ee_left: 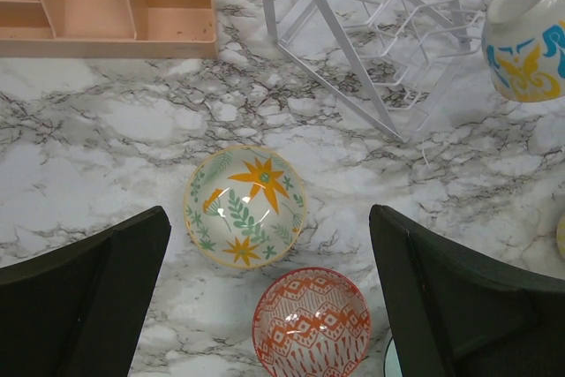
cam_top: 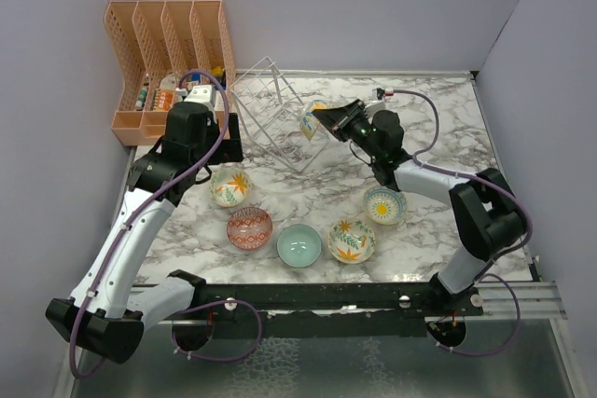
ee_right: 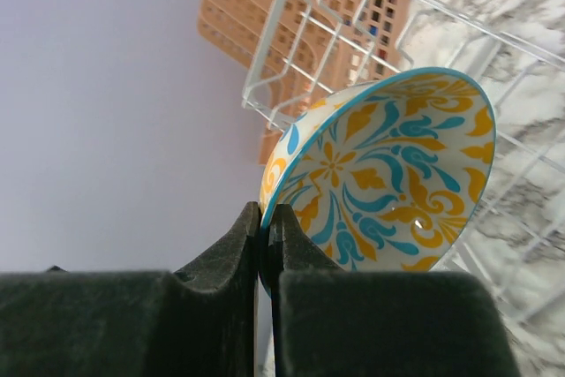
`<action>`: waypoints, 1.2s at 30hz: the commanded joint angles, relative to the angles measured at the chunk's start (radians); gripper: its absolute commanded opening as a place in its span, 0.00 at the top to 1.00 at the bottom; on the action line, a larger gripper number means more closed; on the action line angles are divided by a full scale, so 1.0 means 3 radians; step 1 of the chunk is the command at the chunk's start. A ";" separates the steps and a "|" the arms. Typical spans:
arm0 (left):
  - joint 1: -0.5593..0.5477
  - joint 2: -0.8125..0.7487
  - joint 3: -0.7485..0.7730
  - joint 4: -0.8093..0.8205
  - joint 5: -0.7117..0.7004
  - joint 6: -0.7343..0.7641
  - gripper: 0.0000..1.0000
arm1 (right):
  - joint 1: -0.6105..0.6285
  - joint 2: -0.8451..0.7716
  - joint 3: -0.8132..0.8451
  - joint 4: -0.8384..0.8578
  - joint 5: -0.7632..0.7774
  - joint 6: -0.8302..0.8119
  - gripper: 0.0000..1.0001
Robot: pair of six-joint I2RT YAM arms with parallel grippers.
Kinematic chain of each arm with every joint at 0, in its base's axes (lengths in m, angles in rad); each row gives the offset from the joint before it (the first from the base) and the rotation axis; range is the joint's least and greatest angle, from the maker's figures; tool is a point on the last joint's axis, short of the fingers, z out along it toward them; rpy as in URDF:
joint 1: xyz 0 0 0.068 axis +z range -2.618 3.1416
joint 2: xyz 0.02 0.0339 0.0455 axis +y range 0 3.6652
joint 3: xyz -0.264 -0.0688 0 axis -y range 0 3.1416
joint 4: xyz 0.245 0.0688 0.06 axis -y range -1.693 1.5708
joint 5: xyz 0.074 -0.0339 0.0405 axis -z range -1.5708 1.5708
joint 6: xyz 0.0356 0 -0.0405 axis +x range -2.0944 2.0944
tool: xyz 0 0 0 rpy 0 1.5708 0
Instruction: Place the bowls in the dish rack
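My right gripper [cam_top: 326, 118] is shut on the rim of the blue-patterned bowl [ee_right: 388, 169] and holds it tilted in the air just right of the white wire dish rack [cam_top: 272, 111]; the bowl also shows in the top view [cam_top: 312, 120] and the left wrist view [ee_left: 528, 33]. The rack holds no bowls. My left gripper [cam_top: 227, 151] is open and empty, hovering over a cream leaf-print bowl [ee_left: 245, 207] and a red-patterned bowl [ee_left: 311, 322]. On the marble lie a teal bowl [cam_top: 298, 245], another leaf-print bowl [cam_top: 352, 240] and a yellow-sun bowl [cam_top: 383, 204].
An orange plastic slotted organizer [cam_top: 171, 62] stands at the back left, beside the rack; it also shows in the left wrist view [ee_left: 110, 2]. Purple walls close the back and sides. A black rail [cam_top: 326, 297] runs along the near edge.
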 commanded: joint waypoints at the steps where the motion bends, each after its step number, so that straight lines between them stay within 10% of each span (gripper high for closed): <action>1: -0.0075 0.0009 0.0154 -0.0061 -0.0052 -0.0002 0.01 | 0.0053 0.0276 -0.0100 0.1553 0.0237 0.0705 0.99; 36: -0.0480 0.0083 0.0171 -0.0214 -0.0216 0.0076 0.01 | 0.0423 0.1212 -0.0308 0.2465 0.1248 0.1161 0.99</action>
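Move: The painted bowl is already pinched by its rim in the right hand, and the middle of the dish rack it is going to lies about 3 cm ahead, 8 cm left and roughly 13 cm below. The orange-flower bowl on the table is some 22 cm left and 10 cm back; the yellow-centred bowl sits about 15 cm right and 14 cm back, both some 20 cm down. From the left hand the rack is about 14 cm ahead, 14 cm right and 18 cm lower. The held bowl is carried left by about 3 cm over the rack's near right end while the right wrist rolls some 20 degrees, left side up, then comes partly back to the right and sinks towards the wires, ending about 7 cm lower and turned slightly clockwise. The fingers keep their pinch on the rim. The open, empty left hand drifts about 3 cm right and slightly back. ##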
